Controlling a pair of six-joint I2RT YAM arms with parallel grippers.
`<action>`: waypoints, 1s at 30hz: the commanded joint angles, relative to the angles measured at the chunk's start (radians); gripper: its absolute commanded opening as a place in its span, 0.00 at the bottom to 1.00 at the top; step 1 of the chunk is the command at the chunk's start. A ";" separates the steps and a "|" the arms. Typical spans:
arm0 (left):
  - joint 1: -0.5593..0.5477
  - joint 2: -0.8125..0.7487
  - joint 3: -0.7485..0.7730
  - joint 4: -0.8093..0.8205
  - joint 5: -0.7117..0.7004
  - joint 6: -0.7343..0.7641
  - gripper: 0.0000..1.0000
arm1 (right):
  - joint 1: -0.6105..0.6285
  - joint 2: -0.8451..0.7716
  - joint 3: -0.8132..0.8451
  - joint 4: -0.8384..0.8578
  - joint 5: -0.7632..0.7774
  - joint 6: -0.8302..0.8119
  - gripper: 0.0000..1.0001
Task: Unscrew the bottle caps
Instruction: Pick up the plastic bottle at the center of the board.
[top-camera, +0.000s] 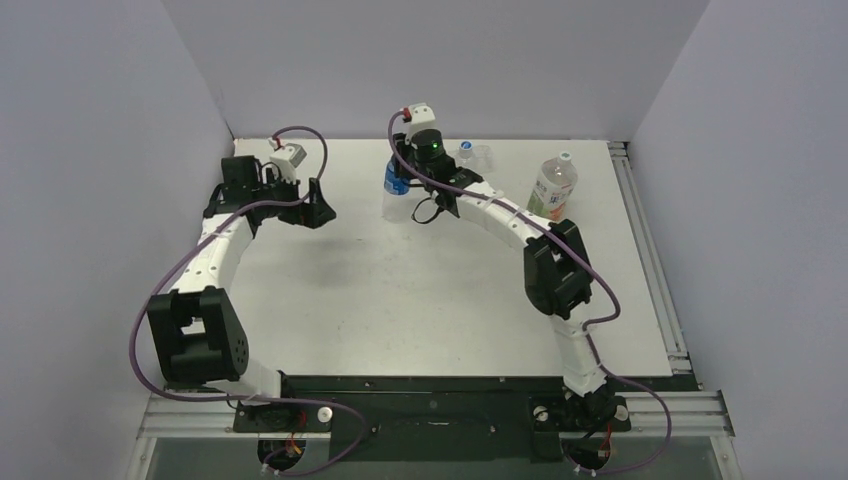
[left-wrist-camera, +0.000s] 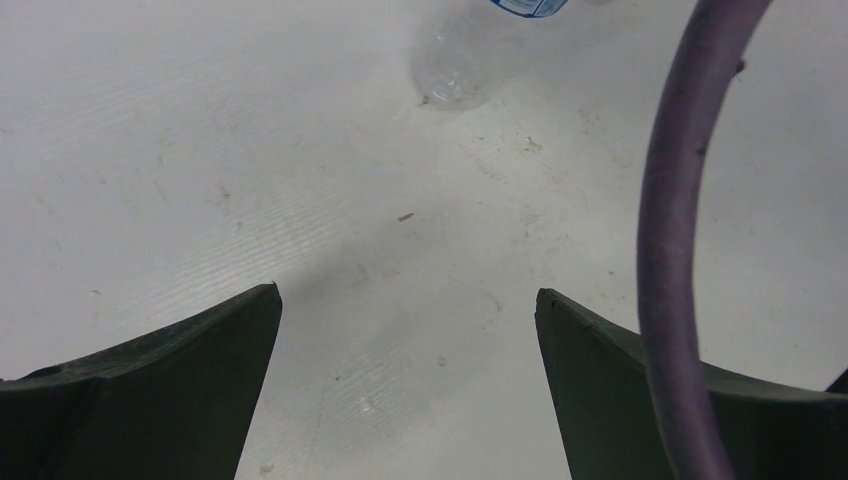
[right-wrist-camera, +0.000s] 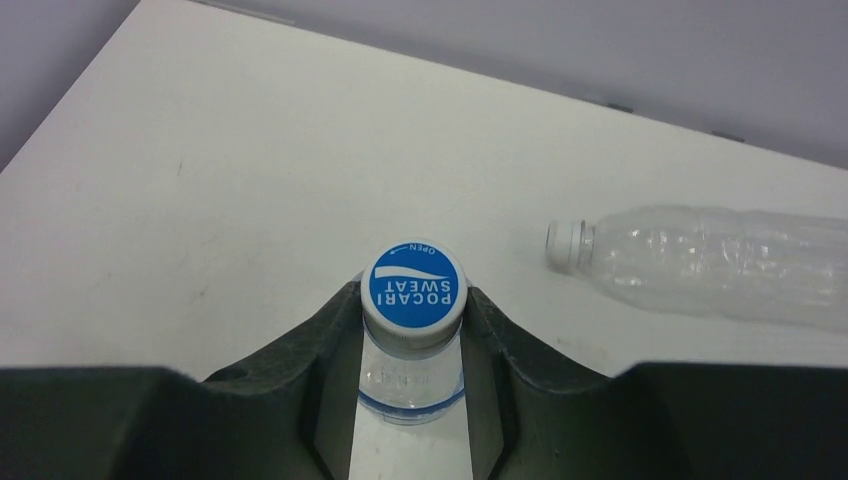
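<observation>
A blue-labelled bottle (top-camera: 396, 188) stands upright at the back middle of the table. My right gripper (right-wrist-camera: 414, 300) is shut on its blue cap (right-wrist-camera: 414, 282), one finger pressed against each side, with the clear neck (right-wrist-camera: 410, 385) showing below. In the top view the right gripper (top-camera: 410, 160) hides that cap. My left gripper (top-camera: 318, 205) hovers open to the left of the bottle; in the left wrist view the left gripper (left-wrist-camera: 408, 295) has only bare table between its fingers, and the bottle's base (left-wrist-camera: 455, 65) shows far ahead.
A plain clear bottle (right-wrist-camera: 720, 265) lies on its side behind the held one, also visible in the top view as the lying bottle (top-camera: 478, 155). A wider bottle with an orange-and-green label (top-camera: 553, 190) and white cap (top-camera: 566, 157) stands at back right. Walls enclose the table.
</observation>
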 joint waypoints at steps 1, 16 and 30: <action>-0.020 -0.068 0.057 -0.177 0.173 0.106 0.97 | 0.017 -0.225 -0.159 0.069 -0.063 0.059 0.06; -0.133 -0.534 -0.107 -0.329 0.480 0.291 0.96 | 0.266 -0.911 -0.781 0.175 -0.026 0.211 0.07; -0.253 -0.791 -0.317 0.009 0.368 0.129 0.97 | 0.510 -1.003 -0.658 -0.058 0.248 0.107 0.07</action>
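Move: The blue-labelled plastic bottle is already held by its cap in the right gripper, its middle about 10 cm straight below that hand. The open left gripper waits some 12 cm back and 16 cm to the left of the right hand, so the bottle lies about 12 cm ahead of it, 16 cm to its right and 7 cm lower. The clear lying bottles are roughly 13 cm ahead and 16 cm right of the right hand, low on the board. The bottle, still pinched by its cap, is drawn quickly back towards the bases by some 32 cm and lifted about 17 cm by the right hand, which rolls its left side up and turns a little counter-clockwise. Meanwhile the left hand, fingers wide open, pulls back about 20 cm, also rightward and up, swinging clockwise and tipping up to face the bottle; both ease to a near stop with the left fingers close but not yet closed on it. ##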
